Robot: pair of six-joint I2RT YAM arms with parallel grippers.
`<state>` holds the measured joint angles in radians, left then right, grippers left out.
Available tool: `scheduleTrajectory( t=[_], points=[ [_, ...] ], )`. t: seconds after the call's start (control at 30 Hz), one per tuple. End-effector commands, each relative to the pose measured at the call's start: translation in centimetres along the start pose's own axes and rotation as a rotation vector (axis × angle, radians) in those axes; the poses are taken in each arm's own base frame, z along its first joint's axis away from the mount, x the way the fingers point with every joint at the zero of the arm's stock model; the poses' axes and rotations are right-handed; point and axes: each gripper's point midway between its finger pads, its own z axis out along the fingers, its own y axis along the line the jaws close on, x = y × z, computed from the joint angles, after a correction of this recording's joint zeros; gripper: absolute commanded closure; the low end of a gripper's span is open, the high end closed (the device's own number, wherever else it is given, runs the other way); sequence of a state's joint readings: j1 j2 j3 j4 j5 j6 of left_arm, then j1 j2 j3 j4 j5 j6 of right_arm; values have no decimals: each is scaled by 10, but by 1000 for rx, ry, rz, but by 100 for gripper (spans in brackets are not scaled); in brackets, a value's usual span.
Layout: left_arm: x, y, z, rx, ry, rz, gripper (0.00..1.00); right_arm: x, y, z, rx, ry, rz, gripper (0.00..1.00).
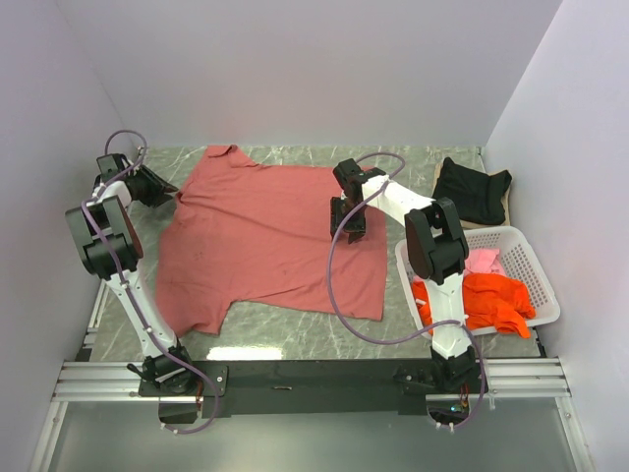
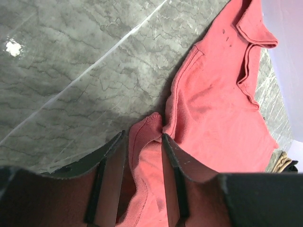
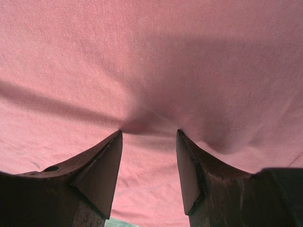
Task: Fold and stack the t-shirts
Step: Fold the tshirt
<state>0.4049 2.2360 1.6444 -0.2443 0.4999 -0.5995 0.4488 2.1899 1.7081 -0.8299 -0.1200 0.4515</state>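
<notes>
A large brick-red t-shirt [image 1: 265, 236] lies spread flat over the marble table [image 1: 295, 334], collar toward the left. At its collar, my left gripper [image 1: 162, 187] is open. In the left wrist view the collar edge [image 2: 147, 130] lies loosely between the parted fingers of the left gripper [image 2: 143, 135]. My right gripper [image 1: 350, 224] stands on the shirt's right side, open. Its tips press into the red cloth [image 3: 151, 56], which puckers between them at the right gripper [image 3: 149, 131]. A black t-shirt [image 1: 472, 187] lies at the back right. Orange [image 1: 491, 300] and pink [image 1: 482, 261] t-shirts sit in the basket.
A white lattice basket [image 1: 531, 258] stands at the right edge of the table beside the right arm. The black shirt rests on a tan board [image 1: 439, 175]. White walls close in the table at the left, back and right.
</notes>
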Motion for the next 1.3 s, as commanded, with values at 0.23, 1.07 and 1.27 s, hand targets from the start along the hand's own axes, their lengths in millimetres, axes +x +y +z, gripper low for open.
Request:
scheduleTrajectory(
  t=[0.23,1.07,1.27],
  points=[
    [1,-22,8,15,-23,49,63,14,-20,14,67,59,-1,43],
    [-9,-17,2,-16,-56,33,81,12,-22,14,79,63,-2,43],
    [-8,-18,3,-13,-50,38,90,13,-23,16,81,69,0,43]
  ],
)
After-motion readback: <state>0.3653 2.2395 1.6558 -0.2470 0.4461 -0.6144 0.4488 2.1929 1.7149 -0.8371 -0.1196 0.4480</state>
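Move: The pinched-up fold on the t-shirt's left edge lies right at the left fingertips, about 1 cm ahead, 2 cm to the right and 1 cm below. The turned-over sleeve flap is roughly 15 cm ahead of this hand and 13 cm to its right, some 4 cm lower; the shirt's middle is about 17 cm back and 27 cm right, also lower. From the right hand the same fold lies some 13 cm ahead and 42 cm left, about 1 cm up. Edging right about 2 cm and slightly forward, the left hand pushes its half-open fingers onto the raised fold at the t-shirt's left edge, then eases back left some 1 cm at the same height. The fingers draw nearly shut there and pinch the cloth at their tips, still slanting forward and down with hardly any turn. ##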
